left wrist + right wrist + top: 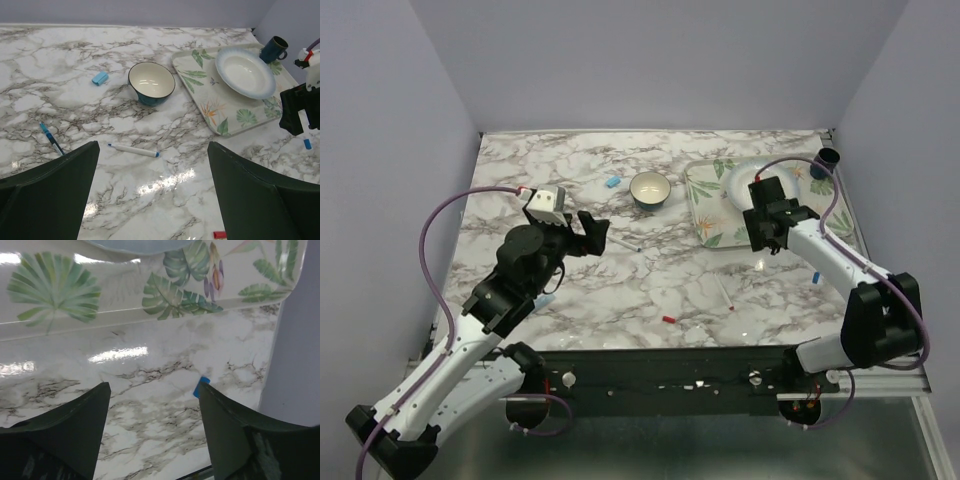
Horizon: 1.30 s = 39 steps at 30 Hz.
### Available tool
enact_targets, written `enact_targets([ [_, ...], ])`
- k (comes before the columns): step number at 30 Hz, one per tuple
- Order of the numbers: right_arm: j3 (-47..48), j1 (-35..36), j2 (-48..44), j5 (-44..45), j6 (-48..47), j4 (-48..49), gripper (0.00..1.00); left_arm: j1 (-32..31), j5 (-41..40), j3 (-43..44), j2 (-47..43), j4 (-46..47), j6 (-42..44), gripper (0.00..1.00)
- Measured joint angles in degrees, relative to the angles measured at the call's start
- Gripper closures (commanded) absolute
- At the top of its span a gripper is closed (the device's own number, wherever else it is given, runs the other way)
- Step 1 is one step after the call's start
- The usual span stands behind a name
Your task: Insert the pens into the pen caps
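A white pen (133, 150) with blue ends lies on the marble just beyond my left gripper (152, 148), which hangs open above the table; the same pen (623, 242) and gripper (590, 232) show from above. A blue-barrelled pen (51, 140) lies further left. A light blue cap (100, 78) sits by the bowl, and a red cap (219, 234) lies near my right finger. Another white pen (724, 293) and the red cap (669, 319) lie mid-table. My right gripper (155, 386) is open and empty over bare marble. A blue cap (201, 386) peeks out beside its right fingertip.
A dark blue bowl (151, 82) stands at centre back. The leaf-patterned tray (200, 95) holds a white plate (245, 72), and a dark blue cup (276, 48) stands at the far right corner. The tray's near rim (100, 315) lies just ahead of my right gripper. The blue cap (817, 277) lies near the right arm.
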Motion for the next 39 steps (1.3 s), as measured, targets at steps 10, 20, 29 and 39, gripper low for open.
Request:
enact_targets([
  [10, -0.2, -16.8, 5.6, -5.2, 2.0, -1.8, 0.42, -0.9, 0.0, 0.0, 0.7, -0.4, 0.0, 0.01],
  [20, -2.4, -22.8, 9.9, -9.1, 1.6, 1.6, 0.52, -1.9, -0.1, 0.0, 0.6, -0.3, 0.1, 0.01],
  [29, -3.0, -28.6, 9.5, -16.1, 1.6, 3.0, 0.58, -1.9, -0.6, 0.0, 1.8, 0.0, 0.5, 0.01],
  [39, -2.6, -32.9, 12.1, -21.9, 1.7, 3.2, 0.51, -1.9, -0.6, -0.4, 4.0, 0.4, 0.5, 0.01],
])
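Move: For the right hand the blue cap lies about 12 cm to the right, 5 cm back and some 11 cm below. The white plate on the tray is roughly 19 cm ahead and 2 cm left; the red-ended pen lies about 9 cm back and 11 cm left, both about 10 cm lower. From the left hand the blue cap is some 53 cm right, about level forward and 29 cm below. Rightward and down, the empty right hand swings about 11 cm across and 9 cm lower, easing back 3 cm, away from the plate towards the blue cap; it goes across quickly first, then sinks more slowly. The wrist turns some 25 degrees clockwise, its left side rising and fingers tipping steeper, as they narrow from nearly wide to under half open. The open left hand sinks about 2 cm. ##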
